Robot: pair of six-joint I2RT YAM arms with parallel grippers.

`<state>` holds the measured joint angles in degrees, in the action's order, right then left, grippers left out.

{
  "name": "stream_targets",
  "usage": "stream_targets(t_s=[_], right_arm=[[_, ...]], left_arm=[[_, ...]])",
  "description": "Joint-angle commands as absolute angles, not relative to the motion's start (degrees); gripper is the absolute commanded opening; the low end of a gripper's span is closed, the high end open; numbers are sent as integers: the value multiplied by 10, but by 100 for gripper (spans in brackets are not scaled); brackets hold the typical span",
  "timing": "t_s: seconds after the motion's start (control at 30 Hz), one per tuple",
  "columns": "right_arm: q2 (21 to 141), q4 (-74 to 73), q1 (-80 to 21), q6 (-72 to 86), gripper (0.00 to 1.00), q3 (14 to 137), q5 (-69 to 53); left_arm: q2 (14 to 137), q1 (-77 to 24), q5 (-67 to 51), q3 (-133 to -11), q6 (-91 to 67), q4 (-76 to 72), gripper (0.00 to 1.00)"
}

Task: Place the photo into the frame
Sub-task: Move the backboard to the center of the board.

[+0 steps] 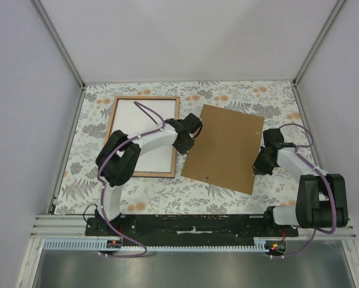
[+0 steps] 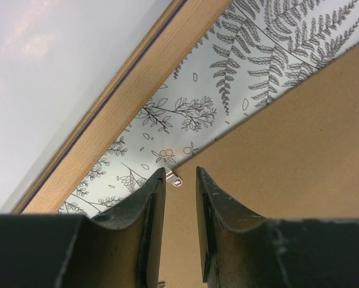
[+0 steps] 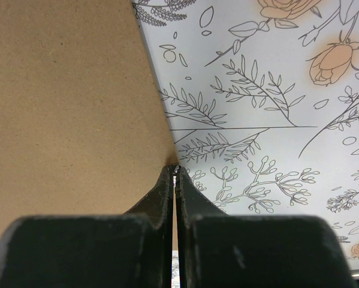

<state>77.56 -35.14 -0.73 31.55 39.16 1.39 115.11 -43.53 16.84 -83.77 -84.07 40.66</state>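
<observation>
The frame [image 1: 146, 98], light wood back up, lies flat at the left [image 2: 137, 102]. The photo [image 1: 131, 117] rests inside it, white back up [image 2: 47, 72]. The brown backing board [image 1: 224, 147] lies skewed on the cloth to its right. My left gripper [image 1: 184, 144] hovers open over the board's left edge [image 2: 180, 174], with a small metal tab [image 2: 177, 179] just beyond its left fingertip. My right gripper [image 1: 260, 165] is at the board's right edge, shut [image 3: 175, 168] on a small shiny tab at the rim of the board [image 3: 65, 102].
A floral cloth [image 1: 245, 99] covers the table, with grey walls close on three sides. A strip of cloth [image 2: 185, 114] separates frame and board. Both arm bases sit on the rail [image 1: 191, 225] at the near edge.
</observation>
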Motion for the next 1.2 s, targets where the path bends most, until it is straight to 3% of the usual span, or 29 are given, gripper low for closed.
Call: stream_targets(t_s=[0.0,0.8,0.97,1.1,1.17], right_arm=[[771,-341,-4,306,0,396,16],[760,-335,-4,298,0,393,2],[754,-334,-5,297,0,391,2],[750,-334,-4,297,0,390,2],[746,-333,-4,296,0,390,2]], left_arm=[[1162,-437,205,-858,-891,438,33],[1203,-446,193,-889,-947,481,29],[1207,-451,195,-889,-953,485,17],[1201,-452,204,-890,-950,489,2],[1198,-453,207,-891,-947,490,2]])
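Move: The backboard's left-edge clip lies right between my left hand's open fingertips, about 1 cm below. From that hand the backboard's middle is some 14 cm to the right and 3 cm ahead, its front-edge clip about 7 cm right and 10 cm back, and the frame's middle 17 cm left and 7 cm ahead. From my right hand, still shut at the board's right edge, that left clip is roughly 25 cm left and 8 cm ahead, about level. I lower my left hand some 1.5 cm onto the left-edge clip, swaying about 1 cm to the left and back again on the way while the wrist turns slightly counter-clockwise. Once down, I shut the fingers almost fully and pinch the clip. My right hand stays nearly in place, keeping its grip on the opposite edge's clip. ##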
